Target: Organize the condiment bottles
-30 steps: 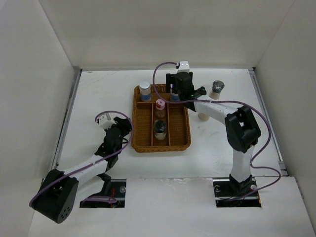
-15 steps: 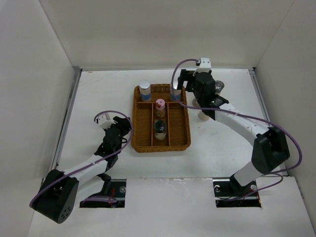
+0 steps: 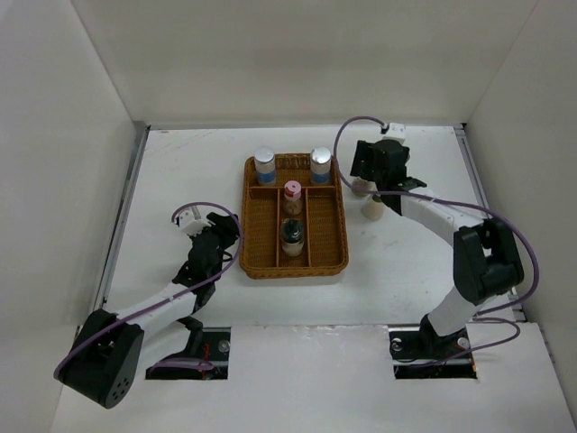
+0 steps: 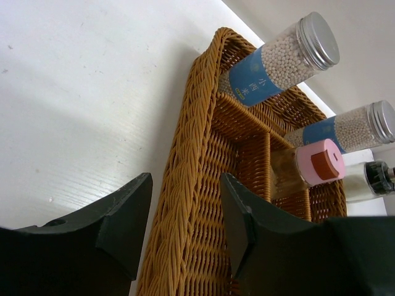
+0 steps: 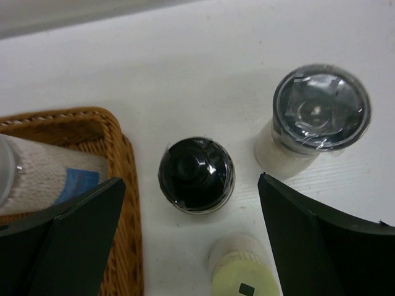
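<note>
The brown wicker tray [image 3: 338, 236] holds two silver-capped, blue-labelled bottles at its back corners [image 3: 264, 165] [image 3: 320, 164], a pink-capped jar [image 3: 292, 192] and a black-capped jar [image 3: 291, 236] in the middle lane. My right gripper [image 3: 374, 170] is open and empty, hovering above a black-capped jar [image 5: 196, 174] right of the tray. A grey-capped shaker [image 5: 321, 111] and a pale-green-capped shaker [image 5: 244, 280] stand beside that jar. My left gripper [image 3: 224, 239] is open, its fingers [image 4: 123, 216] either side of the tray's left rim [image 4: 185, 154].
White walls close in the table at the left, back and right. The right arm's purple cable loops above the back right of the table. The three loose bottles stand close together, a short gap from the tray's right rim [image 5: 120, 145].
My right gripper let go of the blue-labelled bottle in the tray's back right corner and swung right over the loose bottles. The left arm has not moved.
</note>
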Tool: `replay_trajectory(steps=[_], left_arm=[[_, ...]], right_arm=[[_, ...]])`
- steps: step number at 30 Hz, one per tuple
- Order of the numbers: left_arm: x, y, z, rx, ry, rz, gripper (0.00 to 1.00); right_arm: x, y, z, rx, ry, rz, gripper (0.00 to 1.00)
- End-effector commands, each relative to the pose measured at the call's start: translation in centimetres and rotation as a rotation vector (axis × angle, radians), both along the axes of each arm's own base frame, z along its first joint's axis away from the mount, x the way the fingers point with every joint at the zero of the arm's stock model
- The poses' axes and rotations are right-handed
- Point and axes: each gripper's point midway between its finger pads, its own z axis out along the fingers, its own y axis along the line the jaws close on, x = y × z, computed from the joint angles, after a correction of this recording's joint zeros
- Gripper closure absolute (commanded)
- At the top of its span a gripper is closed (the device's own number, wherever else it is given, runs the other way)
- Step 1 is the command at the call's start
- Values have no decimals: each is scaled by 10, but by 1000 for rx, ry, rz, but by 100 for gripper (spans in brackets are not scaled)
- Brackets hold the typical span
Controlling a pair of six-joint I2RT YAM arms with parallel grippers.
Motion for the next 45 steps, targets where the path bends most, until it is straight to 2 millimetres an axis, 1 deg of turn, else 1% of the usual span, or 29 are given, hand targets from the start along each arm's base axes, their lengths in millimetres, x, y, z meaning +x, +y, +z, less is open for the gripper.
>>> replay_trajectory(steps=[1, 5, 9, 11, 13, 16, 18, 22, 23, 24, 25, 27, 28, 31, 33, 35, 37, 38, 41, 43, 45], left_arm=[[3, -1, 11, -36, -46, 2, 54], [2, -2, 13, -32, -52, -3, 54], [2, -1, 14, -41, -54, -3, 53], [2, 0, 14, -36, -56, 2, 53], [3, 1, 13, -42, -53, 5, 53], [2, 1, 14, -40, -59, 6, 53], [3, 3, 12, -38, -52, 9, 53], [3, 2, 13, -36, -55, 7, 53], [3, 1, 12, -33, -51, 7, 53], [3, 2, 11, -38, -46, 6, 53], [4, 2, 11, -38, -46, 8, 53], [3, 1, 12, -39, -50, 2, 53], [3, 0, 13, -34, -52, 2, 53], [4, 2, 11, -38, -46, 5, 53], [3, 1, 13, -42, -53, 2, 53], [3, 1, 14, -36, -57, 5, 53], [3, 4, 13, -42, -56, 10, 53], [3, 4, 13, -45, -57, 10, 53], [3, 2, 12, -36, -51, 7, 53], [4, 2, 10, -40, -44, 4, 53], [4, 0, 12, -43, -48, -2, 53]], right_arm=[[13, 6, 11, 8, -20, 17, 4], [22, 4, 3, 7, -4, 10, 7], [33, -1, -10, -11, 21, -3, 9], [37, -4, -16, -8, 33, -10, 11], [41, -4, -21, -12, 43, -13, 15], [41, -5, -28, -16, 66, -16, 16], [42, -4, -29, -18, 75, -15, 17], [41, -2, -27, -17, 80, -13, 27], [41, -2, -27, -17, 78, -13, 32], [42, -2, -23, -14, 71, -11, 39], [44, -1, -18, -10, 58, -11, 44], [47, -1, -1, 6, 13, -18, 47], [48, 0, 13, 15, -26, -18, 48], [51, -1, 63, 54, -172, -23, 49], [46, 1, 94, 75, -249, -22, 49], [35, 7, 113, 84, -287, -7, 49], [24, 13, 121, 95, -300, 7, 49], [18, 16, 121, 101, -297, 15, 49], [-6, 33, 109, 108, -274, 52, 49], [-20, 46, 98, 104, -252, 79, 49], [-36, 61, 91, 99, -238, 115, 49]])
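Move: The black-capped bottle standing outside the organizer is about 3 cm ahead of the open right gripper and 1 cm to its right, its middle some 8 cm below. The clear-lidded bottle stands roughly 9 cm to the right of that bottle and 2 cm farther out, the yellow-capped one 8 cm nearer and 3 cm right of it. The silver-lidded jar in the tray is 14 cm left and 4 cm ahead of the gripper. From the left gripper, the black-capped bottle lies some 17 cm ahead and 40 cm right, 3 cm lower. Lower the open right gripper about 5 cm while easing it 3 cm forward, fingertips dipping slightly, and close the fingers around the top of the black-capped bottle. Keep that grip and raise it some 15 cm, then, as it climbs, draw it back and left towards the organizer, tipping the fingers up about 20 degrees. ##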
